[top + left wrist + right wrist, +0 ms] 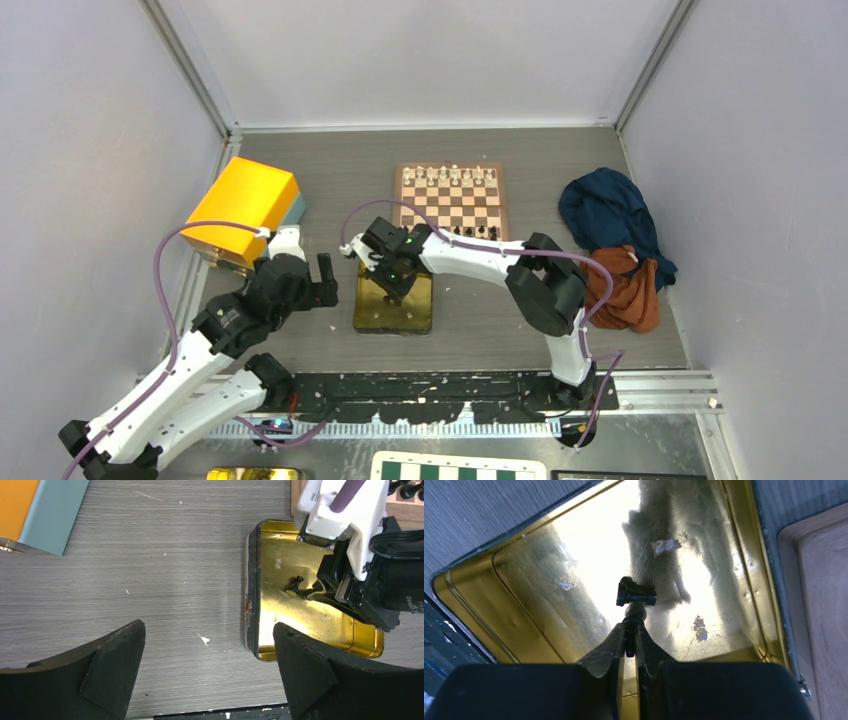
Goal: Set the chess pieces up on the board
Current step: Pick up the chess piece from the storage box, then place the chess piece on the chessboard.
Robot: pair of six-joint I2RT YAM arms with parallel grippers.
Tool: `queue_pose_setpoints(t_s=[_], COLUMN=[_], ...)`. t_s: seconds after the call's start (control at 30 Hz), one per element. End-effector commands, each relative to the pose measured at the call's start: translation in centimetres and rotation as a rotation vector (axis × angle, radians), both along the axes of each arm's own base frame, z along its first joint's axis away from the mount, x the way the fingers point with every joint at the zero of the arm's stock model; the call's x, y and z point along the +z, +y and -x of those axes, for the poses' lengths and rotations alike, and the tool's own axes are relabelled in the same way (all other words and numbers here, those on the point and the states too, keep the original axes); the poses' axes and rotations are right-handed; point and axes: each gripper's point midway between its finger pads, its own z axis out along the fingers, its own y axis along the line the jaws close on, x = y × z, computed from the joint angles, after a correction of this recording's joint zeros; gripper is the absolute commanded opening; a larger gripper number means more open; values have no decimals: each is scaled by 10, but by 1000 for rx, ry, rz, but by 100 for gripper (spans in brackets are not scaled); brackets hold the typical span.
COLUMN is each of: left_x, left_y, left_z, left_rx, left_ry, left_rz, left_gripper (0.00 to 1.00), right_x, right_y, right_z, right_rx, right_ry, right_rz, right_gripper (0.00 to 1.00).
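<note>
The wooden board (450, 212) lies at the back centre, with cream-white chess pieces (450, 177) along its far rows and a few black pieces (475, 232) on its near row. In front of it stands a gold tin (392, 318) (251, 595) (469, 592). My right gripper (392, 272) (630, 630) reaches down into the tin, shut on a small black chess piece (629, 641) pinched at its tips. A second black piece (636, 594) (295, 585) lies on the tin floor just beyond the fingertips. My left gripper (322, 283) (210, 665) hovers wide open over bare table left of the tin, holding nothing.
An orange box (245, 205) (17, 505) sits at the back left. A dark blue cloth (610, 215) and an orange cloth (625, 290) lie bunched at the right. A green-and-white checkered board (455, 468) pokes in at the near edge.
</note>
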Motion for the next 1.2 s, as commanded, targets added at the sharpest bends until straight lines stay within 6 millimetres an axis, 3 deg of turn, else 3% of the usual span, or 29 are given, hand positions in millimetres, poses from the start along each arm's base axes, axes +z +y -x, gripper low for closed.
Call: queue_pose_setpoints(t_s=[0.0,0.43,0.73,1.0,1.17], left_x=[14,15,14,12,12], left_y=[1,-1,0,2,2], left_z=[-6,-8,-6,-4,-3], left_rx=[16,14,14,16,17], left_ry=[-50,-54,-52,-48,-50], left_rz=[14,18,18,19,22], left_gripper=[100,100,100,100,100], right_x=[56,98,121,119,108], right_y=[18,23,11,-8,-21], right_z=[-12,-30,-70,-104,-123], right_rx=[-31,-173,-358,-502,-575], right_ry=[-77,-121,-198,-203,-188], right_rz=[-104,-118,-117,-111,-89], right_gripper=[1,1,1,1,1])
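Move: The right gripper already holds a black chess piece low in the storage box. The two empty squares at the board's near left corner lie about 14 cm ahead and 3 cm to its right, roughly level with it. The last black piece lies about 1 cm ahead and 2 cm to its left; the box's far rim is some 8 cm ahead and 1 cm left. From the left gripper, those squares are about 17 cm ahead, 20 cm right and 12 cm below. Keep the right fingers shut on the black piece and lift it up out of the storage box, easing forward. Then carry it forward and swing a little right towards the board's empty near left corner, about 10 cm up and 10 cm forward in all, levelling off at the end while turning the wrist some 30 degrees clockwise. ##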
